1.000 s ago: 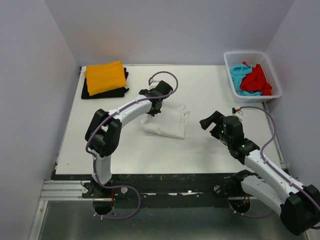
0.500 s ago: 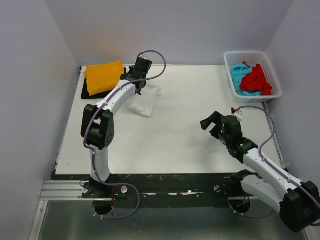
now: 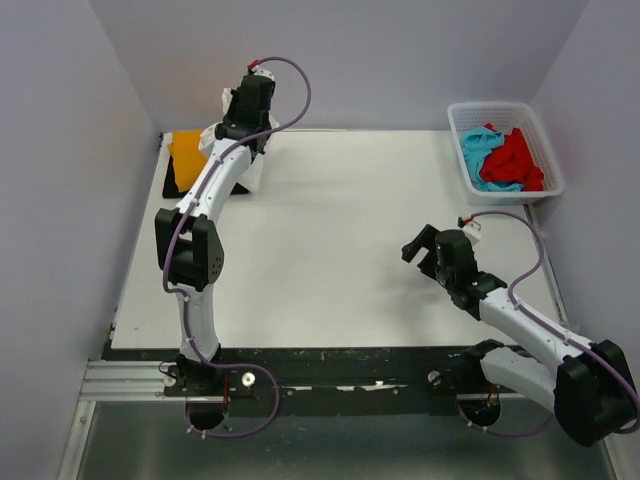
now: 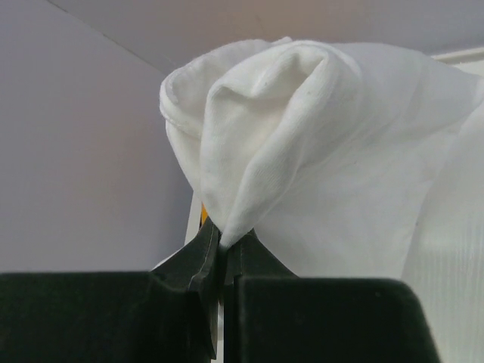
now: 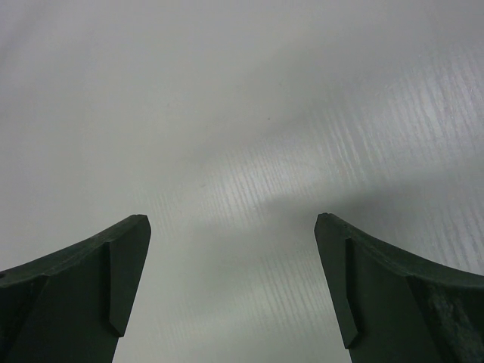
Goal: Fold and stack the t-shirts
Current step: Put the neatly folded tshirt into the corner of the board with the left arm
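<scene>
My left gripper (image 3: pixel 238 130) is raised at the back left, over the stack, and is shut on the white t-shirt (image 3: pixel 250 170), which hangs bunched below it. In the left wrist view the fingers (image 4: pixel 208 246) pinch a fold of the white t-shirt (image 4: pixel 318 151). The orange t-shirt (image 3: pixel 185 155) lies folded on the black t-shirt (image 3: pixel 176 186), both partly hidden by the arm. The red t-shirt (image 3: pixel 516 160) and the turquoise t-shirt (image 3: pixel 477 155) lie crumpled in the basket. My right gripper (image 3: pixel 418 245) is open and empty, low over the bare table (image 5: pixel 242 113).
The white lattice basket (image 3: pixel 545 160) stands at the back right corner. Grey walls close in the table on the left, back and right. The white table (image 3: pixel 340 250) ends at a black rail near the arm bases.
My left gripper carried the white t-shirt from the table's middle to the back left and lifted it beside the orange and black stack. The right arm has barely moved.
</scene>
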Controlling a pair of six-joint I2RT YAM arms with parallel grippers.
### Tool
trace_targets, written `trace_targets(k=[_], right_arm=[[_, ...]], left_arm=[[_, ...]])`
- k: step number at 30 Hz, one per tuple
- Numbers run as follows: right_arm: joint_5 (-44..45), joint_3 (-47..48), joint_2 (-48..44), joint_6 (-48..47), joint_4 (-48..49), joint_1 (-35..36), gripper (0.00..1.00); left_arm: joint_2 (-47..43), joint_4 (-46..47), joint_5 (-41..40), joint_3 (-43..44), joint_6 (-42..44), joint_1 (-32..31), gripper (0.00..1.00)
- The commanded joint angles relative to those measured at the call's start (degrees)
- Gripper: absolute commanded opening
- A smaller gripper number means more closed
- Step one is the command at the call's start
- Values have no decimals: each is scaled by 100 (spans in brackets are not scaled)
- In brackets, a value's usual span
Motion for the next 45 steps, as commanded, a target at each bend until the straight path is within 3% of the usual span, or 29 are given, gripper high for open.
trace_targets(k=[1, 6, 14, 31, 45], right_arm=[[272, 166, 147, -76, 43, -6, 100], [310, 186, 171, -75, 36, -6, 100], [358, 196, 259, -73, 35, -7, 100], [562, 344, 405, -98, -153, -12, 100], [630, 427, 735, -99, -175, -11, 100]], left_arm=[[-20, 101, -280, 528, 75, 111, 0], [-51, -325, -25, 1040, -262, 248, 0], [-97, -494, 667, 1030, -711, 509, 0], [1493, -958, 1429, 2170, -1590, 1544, 0], [1599, -1588, 2213, 2067, -2649, 2390, 0]])
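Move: The folded white t-shirt hangs from your shut left gripper. The orange t-shirt to lay it on lies about 8 cm to that gripper's left, some 3 cm nearer the base and roughly 23 cm below. The black t-shirt is right under the orange one, and the board's far left corner is about 18 cm left and 4 cm farther out. From the right gripper the orange t-shirt is some 42 cm left and 25 cm ahead. Keep the white t-shirt pinched and lift the left gripper about 6 cm first. Then carry it forward and down over the pile and sweep on leftwards towards the board's far left corner, ending some 16 cm to the left and 7 cm lower than it began. Meanwhile roll its left side down about 25 degrees and turn it a little counter-clockwise, fingers staying shut. ##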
